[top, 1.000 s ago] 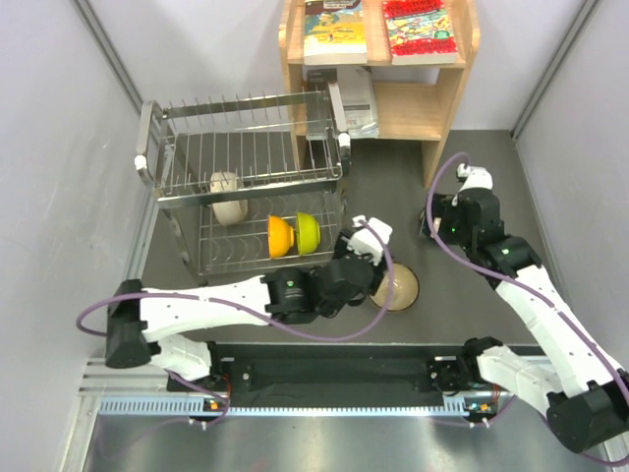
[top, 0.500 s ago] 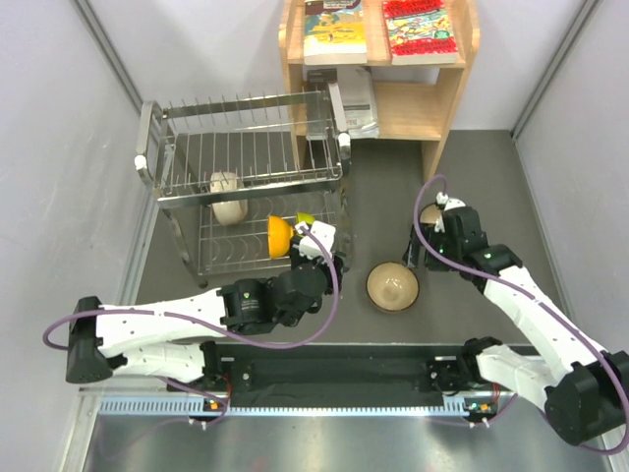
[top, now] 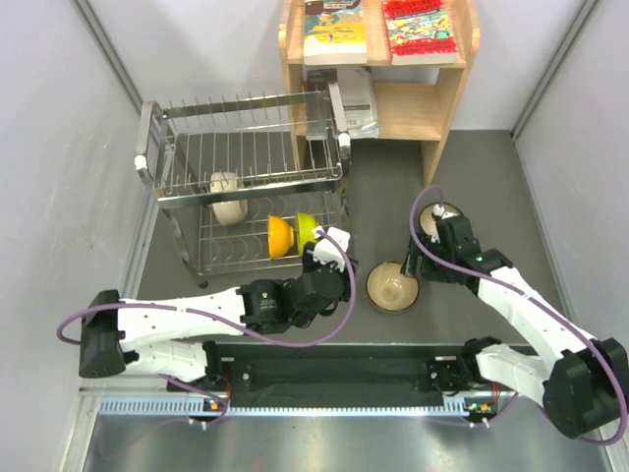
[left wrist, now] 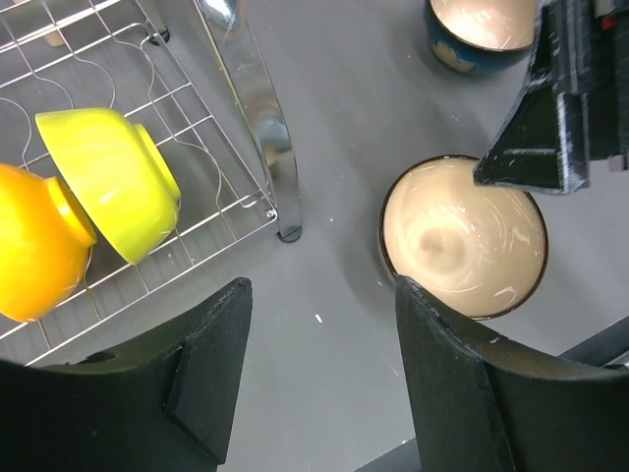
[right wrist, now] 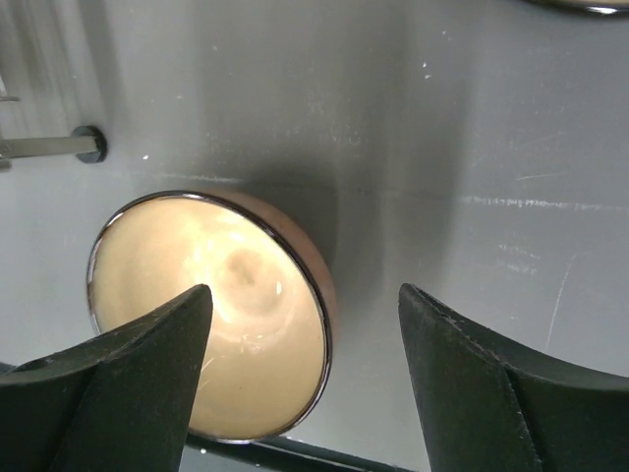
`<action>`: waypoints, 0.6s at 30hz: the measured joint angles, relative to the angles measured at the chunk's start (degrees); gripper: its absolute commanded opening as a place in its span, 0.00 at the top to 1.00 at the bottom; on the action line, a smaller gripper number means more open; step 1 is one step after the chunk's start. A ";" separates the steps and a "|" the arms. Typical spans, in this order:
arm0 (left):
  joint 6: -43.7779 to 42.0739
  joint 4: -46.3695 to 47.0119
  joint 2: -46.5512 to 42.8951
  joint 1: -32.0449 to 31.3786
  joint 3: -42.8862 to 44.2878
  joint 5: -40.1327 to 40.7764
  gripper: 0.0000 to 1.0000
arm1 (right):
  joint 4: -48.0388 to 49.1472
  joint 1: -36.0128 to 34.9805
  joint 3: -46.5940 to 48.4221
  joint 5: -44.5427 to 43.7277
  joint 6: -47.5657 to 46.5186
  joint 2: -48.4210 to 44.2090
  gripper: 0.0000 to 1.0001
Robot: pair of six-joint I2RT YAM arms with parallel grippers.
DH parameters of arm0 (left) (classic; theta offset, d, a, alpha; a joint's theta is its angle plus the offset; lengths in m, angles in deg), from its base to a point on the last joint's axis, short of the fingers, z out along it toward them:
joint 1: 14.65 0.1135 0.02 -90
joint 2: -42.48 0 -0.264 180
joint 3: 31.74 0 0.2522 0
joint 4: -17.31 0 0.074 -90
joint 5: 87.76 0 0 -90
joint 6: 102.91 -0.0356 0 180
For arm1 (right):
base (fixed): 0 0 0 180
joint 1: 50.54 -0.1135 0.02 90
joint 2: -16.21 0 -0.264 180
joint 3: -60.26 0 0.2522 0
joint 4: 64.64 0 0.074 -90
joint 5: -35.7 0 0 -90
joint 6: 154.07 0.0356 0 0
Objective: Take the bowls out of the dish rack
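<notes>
The steel dish rack (top: 246, 162) holds the cream-white bowl (top: 228, 197), the orange bowl (top: 280, 236) and the yellow-green bowl (top: 308, 229) on edge. The last two also show in the left wrist view, orange (left wrist: 34, 251) and yellow-green (left wrist: 113, 177). The pinkish-brown bowl (top: 393, 287) stands upright on the table. The teal-blue bowl (top: 439, 212) stands behind it, partly hidden by my right arm. My left gripper (top: 334, 258) (left wrist: 322, 295) is open and empty between the rack's foot and the brown bowl (left wrist: 462, 236). My right gripper (top: 415, 262) (right wrist: 305, 295) is open, its jaws astride the brown bowl's (right wrist: 216, 305) right rim.
A wooden bookshelf (top: 432, 108) with books stands at the back, right of the rack. The rack's corner post and foot (left wrist: 285, 231) stand just left of the brown bowl. Grey walls close in both sides.
My left gripper has left the brown bowl and drawn back towards the rack's right corner. My right gripper has come down from the teal bowl to the brown bowl's rim.
</notes>
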 measured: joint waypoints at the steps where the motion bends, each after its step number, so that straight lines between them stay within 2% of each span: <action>1: 0.04 0.00 0.00 0.00 0.00 0.02 0.35 | 0.09 -0.02 -0.09 0.00 0.07 0.37 0.25; 5: 0.55 -0.22 0.00 0.00 0.00 0.07 0.35 | 1.73 -0.33 -0.70 -0.17 0.70 3.65 0.31; 9: 1.40 -0.42 -0.17 0.00 -0.22 0.28 0.35 | 2.43 -0.98 -1.31 -1.22 1.33 6.25 0.48; 12: 1.99 -0.46 -0.46 0.00 -0.35 0.46 0.35 | 2.86 -1.60 -1.44 -2.38 1.95 6.84 0.51; 14: 2.21 -0.46 -0.55 0.00 -0.35 0.52 0.35 | 2.91 -1.75 -1.51 -3.04 2.10 6.86 0.63; 18: 2.58 -0.72 -0.55 0.00 -0.35 0.68 0.35 | 3.08 -2.49 -1.51 -3.80 2.43 6.78 0.77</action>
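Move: The tan bowl on the table is what the right hand goes for: its middle lies about 5 cm to the left, 3 cm back and 5 cm below. The blue bowl stands some 12 cm ahead and 7 cm to the right, at a similar depth below; the rack's near right foot is about 18 cm left and 4 cm ahead, some 8 cm down. From the idle left hand, the tan bowl is roughly 13 cm right, level fore and aft, and 16 cm below. The tan bowl's right-hand rim comes between the right fingers, one tip inside the bowl and the other outside, as the hand sinks about 3 cm almost straight down over it. The hand then stays at that height while the fingers, wide at first, close to about a third open around the wall; a firm pinch can't be seen yet. ##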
